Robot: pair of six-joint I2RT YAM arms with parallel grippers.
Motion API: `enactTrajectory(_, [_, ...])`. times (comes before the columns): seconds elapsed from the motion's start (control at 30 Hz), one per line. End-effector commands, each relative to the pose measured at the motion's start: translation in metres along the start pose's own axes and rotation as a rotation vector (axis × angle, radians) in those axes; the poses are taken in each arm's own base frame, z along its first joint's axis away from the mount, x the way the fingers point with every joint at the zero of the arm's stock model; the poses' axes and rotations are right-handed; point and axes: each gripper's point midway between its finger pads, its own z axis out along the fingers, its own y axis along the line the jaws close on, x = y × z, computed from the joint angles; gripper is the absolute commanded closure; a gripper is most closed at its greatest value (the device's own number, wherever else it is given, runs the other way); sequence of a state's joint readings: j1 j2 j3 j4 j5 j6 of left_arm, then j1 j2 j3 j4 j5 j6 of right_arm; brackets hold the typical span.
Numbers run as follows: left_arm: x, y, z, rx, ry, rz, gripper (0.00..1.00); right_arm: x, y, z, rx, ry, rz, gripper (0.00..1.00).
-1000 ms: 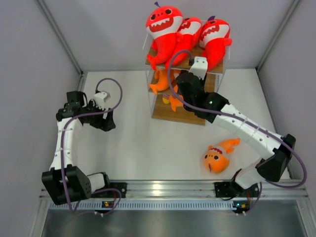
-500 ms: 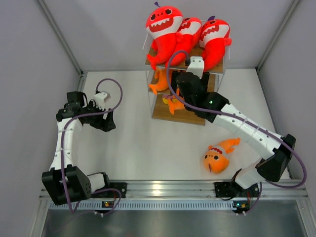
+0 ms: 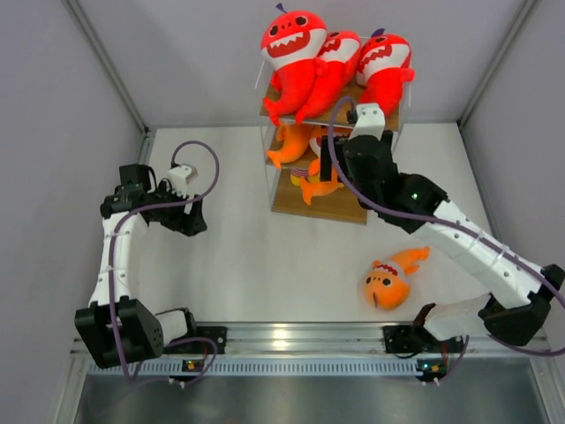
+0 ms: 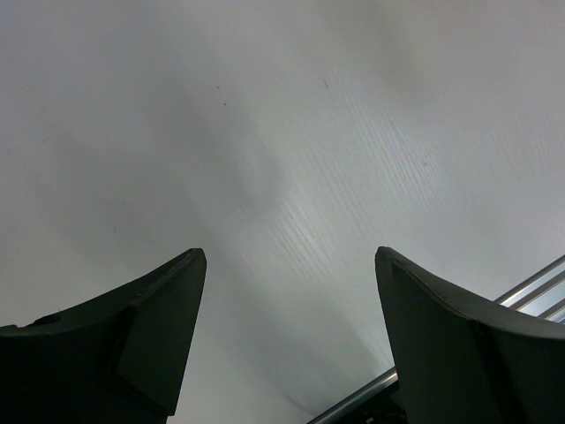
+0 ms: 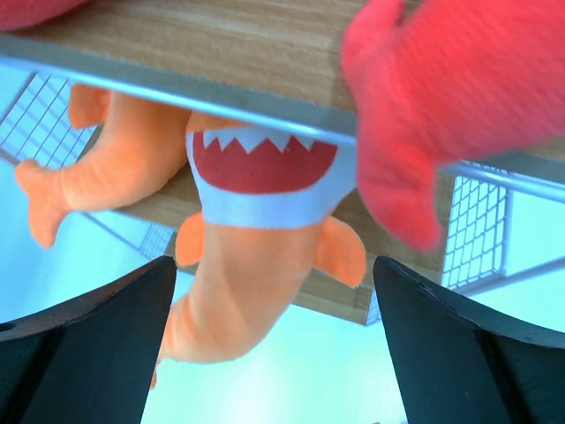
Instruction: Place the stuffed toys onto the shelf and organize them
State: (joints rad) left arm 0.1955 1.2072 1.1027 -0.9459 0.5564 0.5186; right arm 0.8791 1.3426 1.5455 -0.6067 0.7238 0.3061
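The shelf [image 3: 340,210] stands at the back of the table. Three red sharks [image 3: 294,44] [image 3: 333,60] [image 3: 385,69] lie on its top board [image 5: 221,44]. Under that board lie two orange fish, one [image 3: 287,141] [image 5: 106,168] on the left and one [image 3: 316,185] [image 5: 256,256] with its toothy mouth up and its tail hanging out over the edge. My right gripper [image 3: 328,166] [image 5: 274,353] is open right in front of that fish, whose tail hangs beyond the fingers without touching them. A third orange fish [image 3: 388,283] lies on the table. My left gripper [image 3: 190,216] [image 4: 290,300] is open over bare table.
A red shark's tail [image 5: 424,115] droops over the top board's edge, above my right fingers. The shelf's wire mesh sides [image 5: 477,221] flank the boards. Grey walls close in the white table, and a metal rail [image 3: 282,336] runs along its near edge.
My right gripper has opened and drawn back to the right from the shelf, leaving the orange fish on its board. The left arm has not moved.
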Motion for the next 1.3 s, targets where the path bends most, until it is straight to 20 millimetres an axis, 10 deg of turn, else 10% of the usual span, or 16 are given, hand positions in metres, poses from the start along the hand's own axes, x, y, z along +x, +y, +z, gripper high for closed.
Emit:
enactTrajectory(0.0, [-0.008, -0.002, -0.004, -0.005, -0.039, 0.033, 0.16, 0.007, 0.006, -0.027, -0.14, 0.024, -0.043, 0.07])
enactTrajectory(0.3, [-0.008, -0.002, -0.008, -0.025, -0.046, 0.051, 0.16, 0.033, 0.061, -0.113, -0.684, -0.457, -0.794, 0.07])
enactTrajectory(0.5, [-0.008, -0.003, -0.011, -0.032, -0.051, 0.05, 0.16, 0.075, 0.058, -0.079, -0.526, -0.59, -1.389, 0.09])
enactTrajectory(0.97, [-0.014, -0.002, -0.008, -0.013, -0.054, 0.046, 0.16, 0.066, 0.075, -0.031, -0.153, -0.656, -1.742, 0.1])
enactTrajectory(1.17, [-0.015, 0.0, -0.007, -0.017, -0.051, 0.052, 0.16, 0.069, 0.066, -0.017, -0.165, -0.587, -1.774, 0.5])
enactTrajectory(1.27, [-0.017, -0.001, -0.008, -0.011, -0.058, 0.057, 0.16, 0.072, 0.062, -0.009, -0.18, -0.537, -1.774, 0.46])
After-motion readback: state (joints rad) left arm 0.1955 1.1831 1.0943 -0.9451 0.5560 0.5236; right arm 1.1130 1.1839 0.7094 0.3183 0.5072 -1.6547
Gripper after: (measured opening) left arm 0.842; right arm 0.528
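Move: The orange shark toy just set on the middle shelf lies about 8 cm ahead of the right hand, 3 cm to its left and 5 cm lower, its tail hanging over the edge. The other orange toy is some 9 cm farther left of it. On the shelf above, the right-hand red toy sits about 8 cm ahead, 7 cm right and 8 cm up. From the left hand, the shark is about 12 cm ahead, 32 cm right and 14 cm up. Right hand backs off 12 cm, sinking and rolling left-side-down, then returns forward 7 cm, half-closing at the shark's tail. ##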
